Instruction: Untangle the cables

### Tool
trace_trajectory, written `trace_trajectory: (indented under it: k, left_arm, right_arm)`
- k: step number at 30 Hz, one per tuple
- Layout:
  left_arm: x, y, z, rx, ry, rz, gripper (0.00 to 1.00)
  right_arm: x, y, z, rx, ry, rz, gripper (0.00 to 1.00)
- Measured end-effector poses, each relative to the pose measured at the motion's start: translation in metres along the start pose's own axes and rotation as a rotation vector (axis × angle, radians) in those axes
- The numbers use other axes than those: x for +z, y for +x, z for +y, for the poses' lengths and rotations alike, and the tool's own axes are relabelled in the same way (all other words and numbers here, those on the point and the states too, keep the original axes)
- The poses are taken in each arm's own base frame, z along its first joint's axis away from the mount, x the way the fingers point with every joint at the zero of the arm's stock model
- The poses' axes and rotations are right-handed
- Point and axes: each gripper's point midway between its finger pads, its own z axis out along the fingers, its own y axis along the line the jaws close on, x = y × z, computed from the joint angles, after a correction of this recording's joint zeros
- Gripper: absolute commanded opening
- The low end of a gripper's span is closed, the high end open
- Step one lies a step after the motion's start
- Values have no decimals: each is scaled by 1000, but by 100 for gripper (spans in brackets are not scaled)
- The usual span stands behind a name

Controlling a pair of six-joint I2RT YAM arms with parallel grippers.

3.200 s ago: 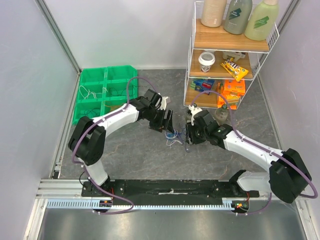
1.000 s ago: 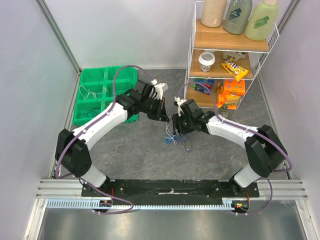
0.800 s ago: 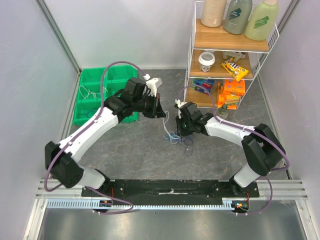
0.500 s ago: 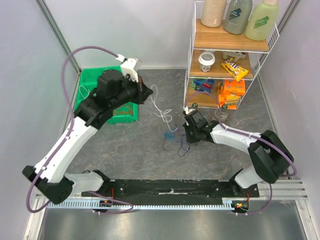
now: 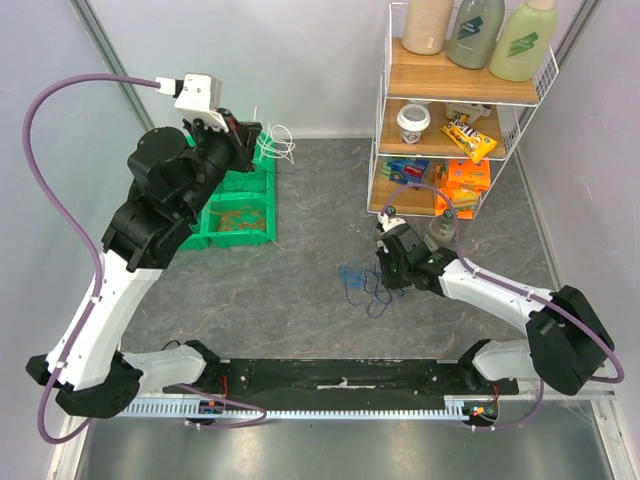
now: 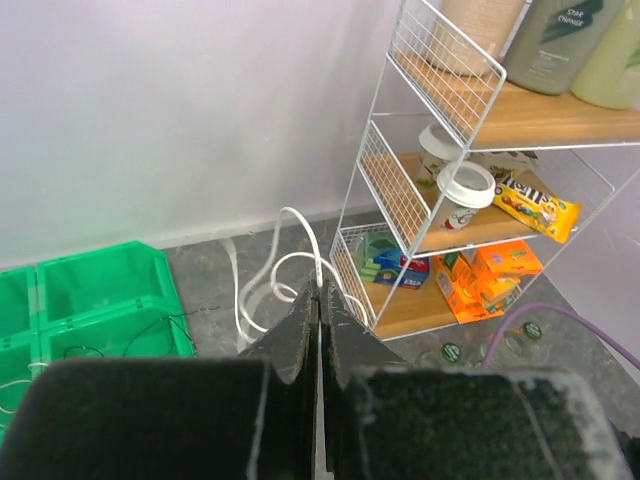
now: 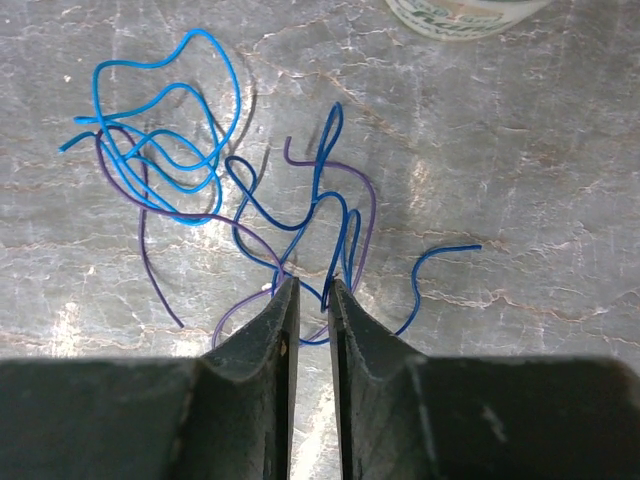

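The cables lie as a loose tangle on the grey table: a light blue cable, a dark blue cable and a purple cable cross one another. My right gripper is low at the tangle's right side, its jaws a narrow gap apart. Dark blue and purple strands run at and under its tips, and the table shows through the gap. My left gripper is raised high at the back left, above the green bin, shut on a white cable that hangs in loops from its tips.
A green divided bin with thin cables in its cells stands at the left. A white wire shelf with bottles, a cup and snack packs stands at the back right. A small jar sits just behind my right arm.
My left arm has lifted and swung to the back left, drawing the white cable out of the tangle. My right gripper's jaws have narrowed and it has stayed beside the tangle.
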Motion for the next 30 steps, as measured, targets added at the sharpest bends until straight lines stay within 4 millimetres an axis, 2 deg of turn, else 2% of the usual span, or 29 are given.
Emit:
trace_trajectory:
  k: [4, 6, 11, 13, 15, 17, 19, 22, 26, 30]
  left_arm:
    - [10, -6, 6, 16, -45, -20, 2]
    - [22, -6, 14, 16, -100, -18, 2]
    - [62, 2, 48, -25, -290, 22, 1]
    - [78, 17, 69, -56, -371, 56, 2]
    - [86, 38, 98, -99, -459, 107, 2]
    - [88, 55, 135, -163, -558, 145, 2]
    - [83, 64, 175, -231, -662, 156, 2]
    - [62, 72, 248, -343, -846, 138, 2]
    - [46, 83, 302, -445, -971, 115, 2]
    - [39, 108, 344, -542, -1052, 138, 2]
  right_arm:
    - [-4, -1, 6, -15, -41, -2, 32]
    - [-8, -3, 10, -20, -64, -13, 36]
    - [-25, -15, 17, -24, -117, -74, 44]
    - [-31, -18, 19, -25, -130, -94, 47]
    - [-36, -17, 18, -30, -134, -105, 49]
    - [-40, -14, 15, -33, -132, -108, 50]
    - [-44, -12, 13, -33, -126, -113, 50]
    - [-50, -9, 8, -30, -114, -128, 50]
    - [-54, -10, 3, -28, -96, -143, 50]
    - [-55, -11, -1, -26, -73, -149, 51]
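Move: Over the tray's right side, the left hand already holds a white cable high up; the tray compartment with the white cables lies about 20 cm ahead, 24 to the left and 45 below. Orange cables lie in another compartment, 14 ahead and 7 left, a thin dark cable in a third, 11 ahead and 21 left, both as low. From the right hand, the dark blue cable is roughly 2 cm ahead, 1 left and 4 below; the light blue cable lies 4 ahead, 6 left and 5 below. Carrying the still-pinched white cable, the left hand reaches forward, then sweeps left and down over the tray towards the white-cable compartment, some 28 cm left, 16 forward and 16 down, turning nearly 60 degrees counter-clockwise and tipping its fingers down. Meanwhile the right hand opens its fingers and rises about 5 cm off the dark blue cable, easing back slightly. ##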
